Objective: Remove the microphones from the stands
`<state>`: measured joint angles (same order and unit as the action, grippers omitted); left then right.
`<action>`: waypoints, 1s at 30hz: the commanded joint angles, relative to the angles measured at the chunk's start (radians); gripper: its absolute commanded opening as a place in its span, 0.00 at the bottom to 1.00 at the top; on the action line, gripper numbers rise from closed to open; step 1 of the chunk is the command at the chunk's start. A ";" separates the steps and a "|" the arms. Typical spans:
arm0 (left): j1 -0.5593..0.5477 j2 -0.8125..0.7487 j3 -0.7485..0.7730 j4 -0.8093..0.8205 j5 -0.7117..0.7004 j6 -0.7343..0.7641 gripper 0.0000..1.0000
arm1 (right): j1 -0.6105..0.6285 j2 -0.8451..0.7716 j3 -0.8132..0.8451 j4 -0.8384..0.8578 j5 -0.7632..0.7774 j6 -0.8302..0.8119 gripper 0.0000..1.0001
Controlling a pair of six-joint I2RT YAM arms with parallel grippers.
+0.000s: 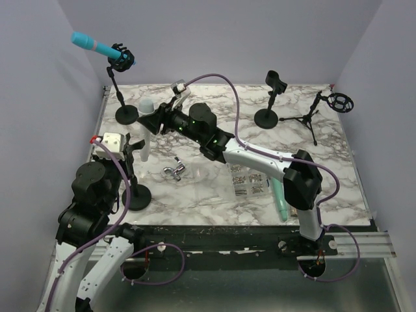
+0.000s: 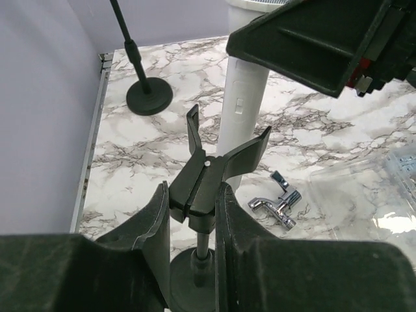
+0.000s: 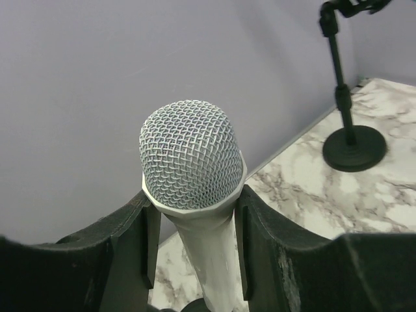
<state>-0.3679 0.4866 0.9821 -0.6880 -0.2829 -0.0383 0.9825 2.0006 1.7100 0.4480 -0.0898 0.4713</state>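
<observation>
A white microphone point(image 1: 145, 123) with a silver mesh head point(image 3: 190, 153) stands upright. My right gripper point(image 3: 194, 208) is shut on its neck just below the head; it also shows in the top view point(image 1: 152, 119). My left gripper point(image 2: 193, 195) is shut on the black clip point(image 2: 207, 174) of a short stand, above its round base point(image 1: 136, 195). In the left wrist view the microphone's white body point(image 2: 242, 107) rises just behind the clip's two open prongs. I cannot tell whether it touches them.
A teal microphone point(image 1: 92, 45) sits on a tall stand at the back left, base point(image 1: 127, 116). An empty stand point(image 1: 268, 117) and a tripod stand point(image 1: 311, 117) are at the back right. A chrome fitting point(image 1: 174, 170), a clear package point(image 1: 250, 185) and a teal object point(image 1: 279, 201) lie mid-table.
</observation>
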 commanded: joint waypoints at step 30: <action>0.000 -0.260 -0.127 -0.021 -0.019 -0.178 0.80 | -0.153 0.106 0.066 -0.273 0.435 -0.269 0.01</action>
<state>-0.3679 0.2043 0.8261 -0.6830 -0.3134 -0.2031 0.8684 2.0338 1.6997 0.2619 0.3153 0.2234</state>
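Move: The white microphone, held just under its head by the right hand, is already out of its clip; its middle is about 8 cm below that hand. The likely laying place, by the green microphone, is about 42 cm right, 12 back and 32 down, past the parts box about 30 right and 5 back; the faucet lies 3 back, level sideways, 32 below. The stand's clip is between the left fingers, its base about 30 cm straight below. The white microphone is carried away from the stand in the right hand's unchanged grip, first some 5 cm to the right, then about 10 cm forward with more right and a drop of about 7 cm, turning clockwise roughly 30 degrees. The stand's clip, still squeezed at first, is drawn back about 3 cm by the left hand as it rolls left side down; then the left fingers open wide and unpinch it. ##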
